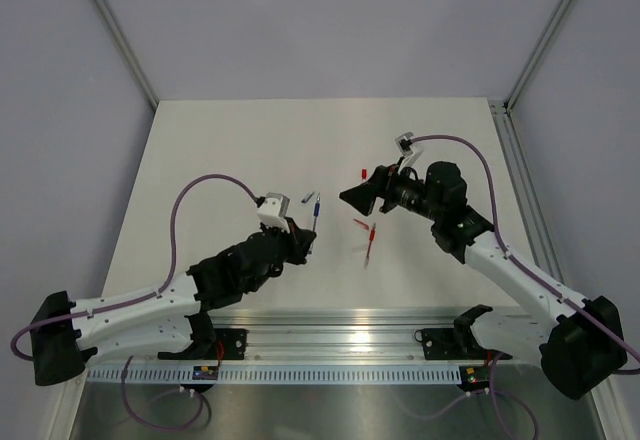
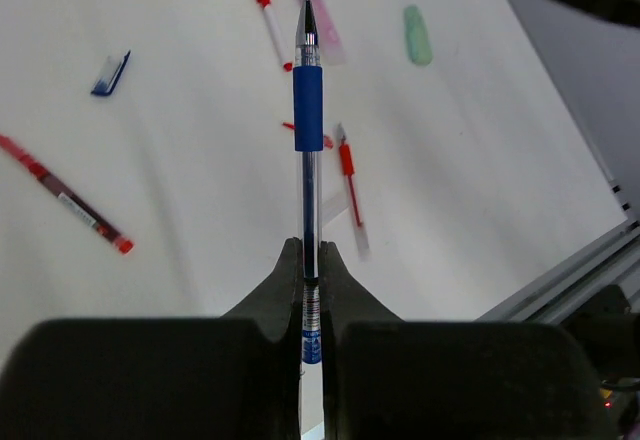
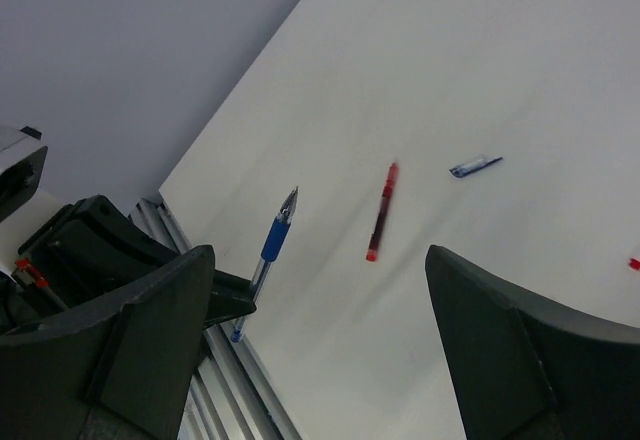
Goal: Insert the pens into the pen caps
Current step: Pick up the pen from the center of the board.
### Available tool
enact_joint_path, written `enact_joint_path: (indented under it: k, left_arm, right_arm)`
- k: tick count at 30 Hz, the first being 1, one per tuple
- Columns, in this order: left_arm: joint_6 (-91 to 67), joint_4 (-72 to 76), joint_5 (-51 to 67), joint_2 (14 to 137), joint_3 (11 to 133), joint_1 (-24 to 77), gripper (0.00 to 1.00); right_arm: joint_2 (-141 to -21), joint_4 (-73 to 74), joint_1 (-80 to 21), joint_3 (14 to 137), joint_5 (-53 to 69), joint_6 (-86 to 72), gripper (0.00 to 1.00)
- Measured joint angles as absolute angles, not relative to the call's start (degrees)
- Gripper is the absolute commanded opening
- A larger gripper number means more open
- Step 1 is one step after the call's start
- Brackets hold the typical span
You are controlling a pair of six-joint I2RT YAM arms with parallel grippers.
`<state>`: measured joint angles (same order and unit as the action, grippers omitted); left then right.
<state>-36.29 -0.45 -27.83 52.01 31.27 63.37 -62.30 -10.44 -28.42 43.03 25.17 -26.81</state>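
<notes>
A blue pen [image 2: 308,110] with a clear barrel and bare metal tip stands up out of my left gripper [image 2: 309,252], which is shut on its lower barrel. From above, that pen [image 1: 317,208] sticks out of the left gripper [image 1: 300,238] towards the far side. A small blue pen cap [image 2: 110,73] lies on the table; it is just left of the pen tip in the top view [image 1: 307,198]. My right gripper [image 1: 350,198] hovers open beside them, nothing between its fingers [image 3: 150,330]. It sees the blue pen [image 3: 270,248] and the blue cap [image 3: 475,166].
Loose on the white table lie a dark red pen [image 2: 65,195], a red-capped pen [image 2: 270,20], a red clear-barrelled pen [image 2: 350,190], a thick pink one [image 2: 318,15] and a green one [image 2: 417,35]. The metal rail [image 1: 330,335] runs along the near edge.
</notes>
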Motion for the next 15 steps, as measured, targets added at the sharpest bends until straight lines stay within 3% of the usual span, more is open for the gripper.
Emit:
enact_joint_path:
  k: [6,15]
  left_arm:
    - [-36.0,5.0,-27.7,51.6,31.2,63.3,0.0]
    - [-35.2,10.9,-26.4,52.5,31.0,63.3,0.0]
  right_arm:
    - [-66.4,-14.0,-32.5,43.2,27.6,-28.3,0.91]
    - [-72.1,-18.7,-35.0,43.5,30.1,-32.4,0.68]
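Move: The left hand already holds the blue pen near its rear end, with the pen's middle some 4 cm ahead of that hand and 2 cm above. From the open right hand the pen's middle lies about 11 cm left, 5 cm back and 6 cm lower. On the table some 24 cm below the right hand are the red cap, 5 cm ahead and 1 cm right, the red pen, 1 cm back and 4 cm right, and the blue cap, 14 cm ahead and 13 cm left. The right fingers come up around the held pen's blue grip, though a touch can't be made out; the hand travels about 5 cm left, with some 2 cm back and down, turning roughly 10 degrees counter-clockwise and starting to close late on. Meanwhile the left hand keeps its pinch, lifts the pen about 4 cm and 2 cm right to meet it, and tilts its fingers up. ##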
